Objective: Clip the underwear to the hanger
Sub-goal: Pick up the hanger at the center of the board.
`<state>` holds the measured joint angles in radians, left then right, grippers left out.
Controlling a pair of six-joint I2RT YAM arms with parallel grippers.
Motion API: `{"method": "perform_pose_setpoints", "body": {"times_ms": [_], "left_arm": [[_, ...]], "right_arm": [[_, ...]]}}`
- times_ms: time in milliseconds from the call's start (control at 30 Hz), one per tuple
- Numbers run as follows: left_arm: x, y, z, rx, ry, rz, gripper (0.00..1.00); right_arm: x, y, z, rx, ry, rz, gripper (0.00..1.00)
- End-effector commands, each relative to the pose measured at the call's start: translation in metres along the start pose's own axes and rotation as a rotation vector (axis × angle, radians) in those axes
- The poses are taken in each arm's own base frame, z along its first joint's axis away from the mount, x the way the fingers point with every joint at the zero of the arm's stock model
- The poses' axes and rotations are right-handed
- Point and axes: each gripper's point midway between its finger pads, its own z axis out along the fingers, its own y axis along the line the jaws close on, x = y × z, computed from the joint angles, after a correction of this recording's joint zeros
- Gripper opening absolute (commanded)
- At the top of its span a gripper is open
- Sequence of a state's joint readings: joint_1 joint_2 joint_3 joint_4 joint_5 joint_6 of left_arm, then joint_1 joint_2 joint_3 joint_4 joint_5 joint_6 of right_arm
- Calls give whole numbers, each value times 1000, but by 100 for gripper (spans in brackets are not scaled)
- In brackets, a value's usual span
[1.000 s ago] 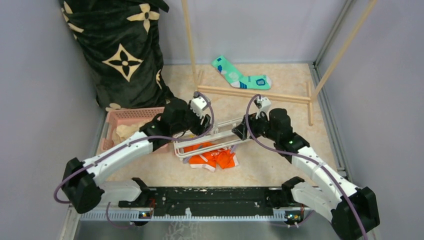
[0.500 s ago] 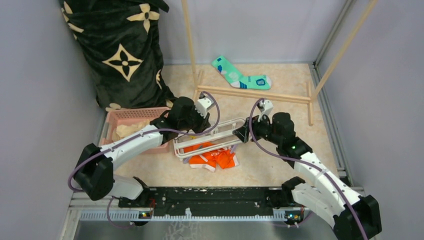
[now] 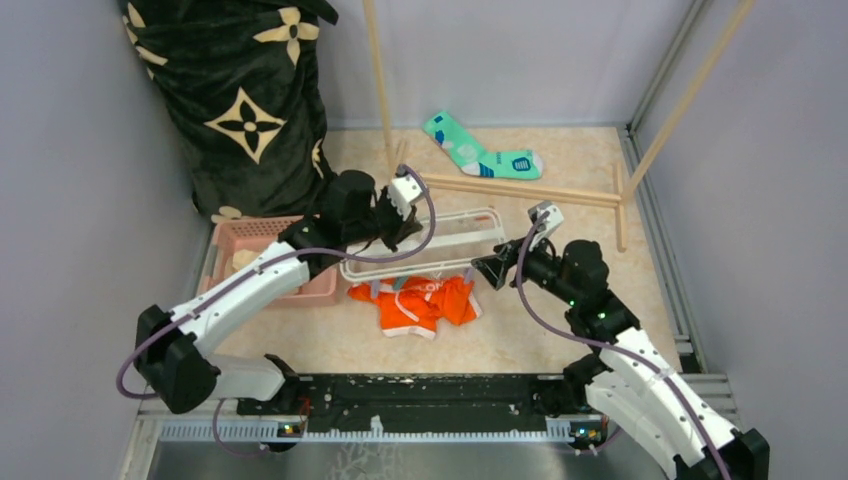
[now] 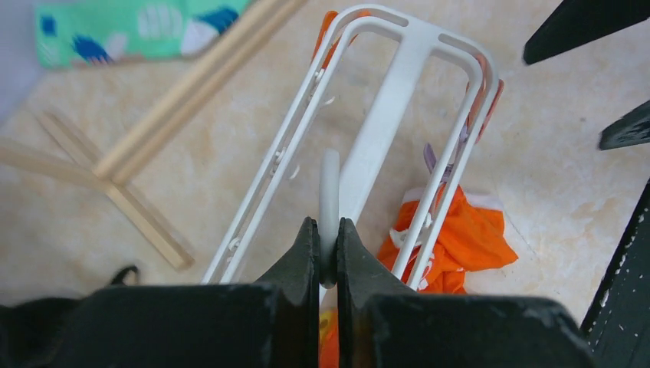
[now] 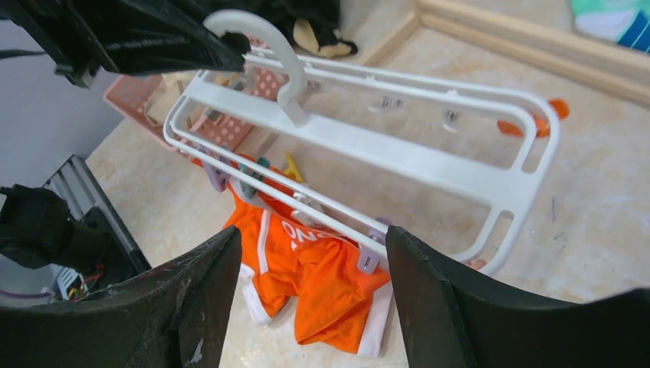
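The white hanger (image 3: 432,245) lies tilted over the floor, its pastel and orange clips dangling. My left gripper (image 3: 398,232) is shut on its hook (image 4: 329,192), and the frame (image 4: 383,123) stretches away from the jaws. The orange underwear (image 3: 420,303) lies crumpled on the floor under the hanger's near rail; I cannot tell whether any clip holds it. My right gripper (image 3: 490,268) is open and empty, just off the frame's right end. In the right wrist view its wide-apart fingers (image 5: 207,299) frame the underwear (image 5: 329,268) and the hanger (image 5: 398,153).
A pink basket (image 3: 255,235) with cream cloth stands left of the hanger. A teal sock (image 3: 480,150) lies at the back beyond the wooden rack's base (image 3: 520,188). A dark patterned bundle (image 3: 245,100) fills the back left corner. Walls close both sides.
My left gripper has pulled the hanger back and up by its hook. My right gripper has let go of the frame's right end and drawn back to the right. More underwear shows.
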<state>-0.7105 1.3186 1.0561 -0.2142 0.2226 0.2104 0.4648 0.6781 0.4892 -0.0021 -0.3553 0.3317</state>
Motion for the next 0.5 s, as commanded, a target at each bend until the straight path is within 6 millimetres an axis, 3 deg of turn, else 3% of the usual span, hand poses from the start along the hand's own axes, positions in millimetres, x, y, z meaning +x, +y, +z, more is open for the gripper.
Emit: {"method": "perform_pose_setpoints", "body": {"times_ms": [0, 267, 467], "left_arm": [[-107, 1, -48, 16, -265, 175, 0], [-155, 4, -72, 4, -349, 257, 0], [-186, 15, -80, -32, -371, 311, 0]], "right_arm": [[-45, 10, -10, -3, -165, -124, 69], [-91, 31, -25, -39, -216, -295, 70], [-121, 61, -31, -122, -126, -342, 69]]}}
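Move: The hanger is already held by its hook in the left fingers, its middle about 9 cm below that hand and 3 cm to its right, 1 cm back. Clipped below is the underwear, some 10 cm back, 3 cm right and 17 cm down; the wooden crossbar is about 15 cm ahead, 22 cm right and 20 cm down. From the open right hand, the hanger's middle lies roughly 13 cm left and 6 cm ahead, about level. The hanger goes almost straight up off the board on the left hand, which keeps its shut grip on the hook and climbs about 14 cm, quickly at first and then slowing, its fingers tipping up by nearly 20 degrees. The right hand rises beside the hanger's front right end, some 9 cm and fastest late on, also tipping up; its fingers stay open by the rail and a purple clip. ##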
